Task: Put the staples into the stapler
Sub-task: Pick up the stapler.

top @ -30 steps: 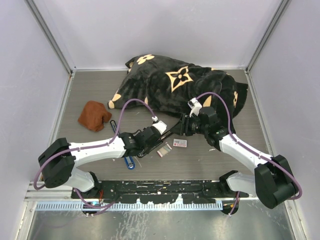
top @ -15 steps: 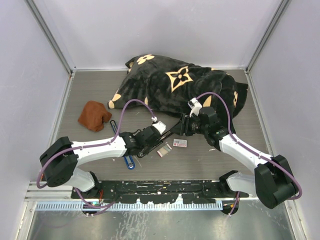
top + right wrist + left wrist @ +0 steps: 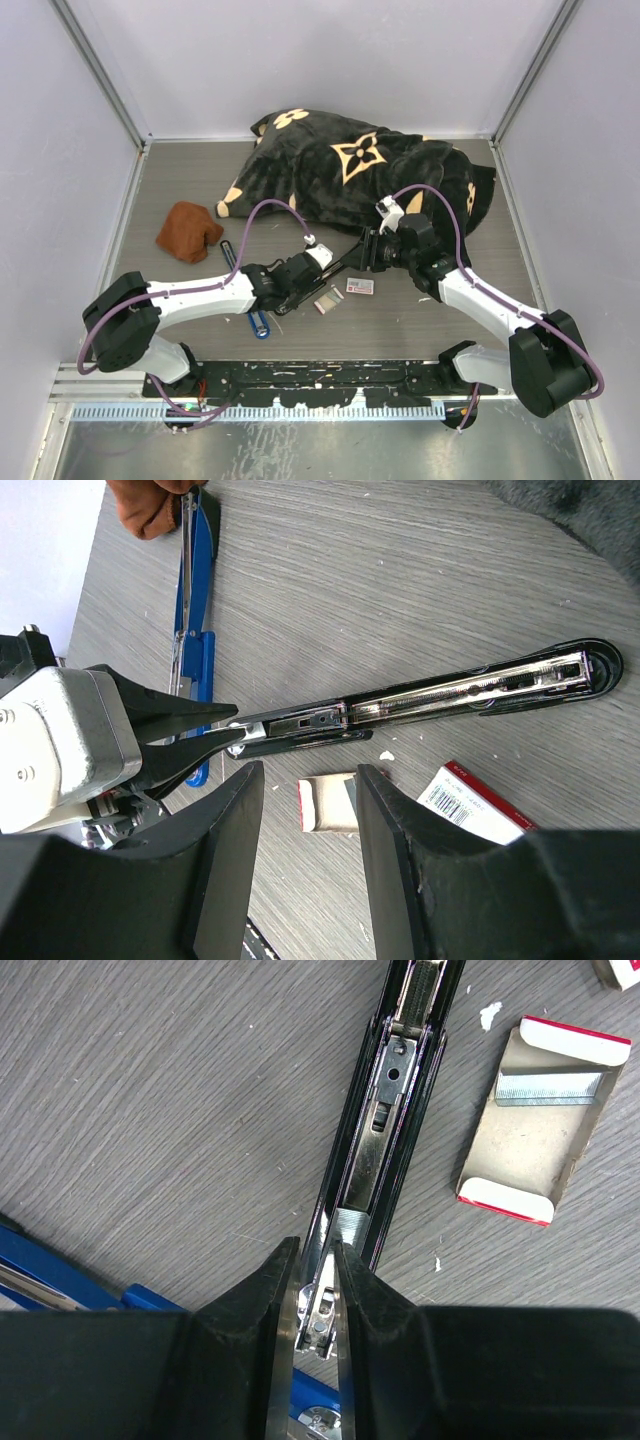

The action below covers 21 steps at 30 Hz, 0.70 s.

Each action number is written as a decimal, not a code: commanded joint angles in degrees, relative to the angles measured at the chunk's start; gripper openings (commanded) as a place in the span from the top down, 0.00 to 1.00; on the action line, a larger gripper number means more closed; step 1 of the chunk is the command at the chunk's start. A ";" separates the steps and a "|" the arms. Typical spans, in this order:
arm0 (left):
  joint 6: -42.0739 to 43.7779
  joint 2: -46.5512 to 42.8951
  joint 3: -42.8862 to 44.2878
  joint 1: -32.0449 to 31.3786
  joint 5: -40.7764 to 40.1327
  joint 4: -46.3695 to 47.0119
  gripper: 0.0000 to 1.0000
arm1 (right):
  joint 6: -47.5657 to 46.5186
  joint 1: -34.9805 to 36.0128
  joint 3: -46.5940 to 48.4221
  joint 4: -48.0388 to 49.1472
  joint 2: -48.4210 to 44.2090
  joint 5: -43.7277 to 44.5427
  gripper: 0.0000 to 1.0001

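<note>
The black stapler (image 3: 340, 265) lies opened flat on the table, its metal magazine (image 3: 395, 1090) facing up. My left gripper (image 3: 315, 1250) is shut on the magazine's near metal end, one finger (image 3: 260, 1290) on each side. A silvery strip (image 3: 352, 1222) sits in the channel just beyond the fingertips. The staples' open cardboard tray (image 3: 525, 1150) lies right of the stapler with a strip of staples (image 3: 548, 1088) in it. Its white sleeve with the red label (image 3: 360, 286) rests beside it. My right gripper (image 3: 310, 770) hovers open above the tray (image 3: 325, 805), holding nothing.
A blue stapler (image 3: 260, 322) lies under the left wrist, near the front edge. A brown cloth (image 3: 188, 231) sits at the left. A black blanket with tan flowers (image 3: 350, 170) fills the back of the table. Walls close in on both sides.
The left gripper's jaws have narrowed onto the stapler's metal end. The right arm, the stapler and the staples box have not moved.
</note>
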 commanded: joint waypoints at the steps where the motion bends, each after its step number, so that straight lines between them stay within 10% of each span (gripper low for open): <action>1: 0.37 0.17 0.11 0.29 0.24 2.36 0.79 | 0.27 -0.18 0.14 1.71 -2.00 0.47 0.52; 21: -0.83 -2.79 -1.34 0.65 1.03 4.34 1.00 | 0.89 -0.31 0.65 -0.59 -4.86 2.32 0.52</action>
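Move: Just under the left fingertips lies the near end of the opened black stapler, about 2 cm back and 2 cm left. The stapler's middle is some 4 cm ahead and 7 cm right. The empty staple box lies roughly 8 cm right and 1 cm back, the blue stapler's middle about 9 cm left and 1 cm ahead. From the right hand, the stapler's middle is about 5 cm left, level fore and aft and some 9 cm below. Closing from about a fifth open to practically shut, the left fingers come together at the stapler's near end, by the loaded staples. The hand hardly travels: it sinks about half a centimetre first, holds that height, then edges slightly right, with the wrist unturned and pointing steeply down. Whether anything is caught between the pads can't be seen. ##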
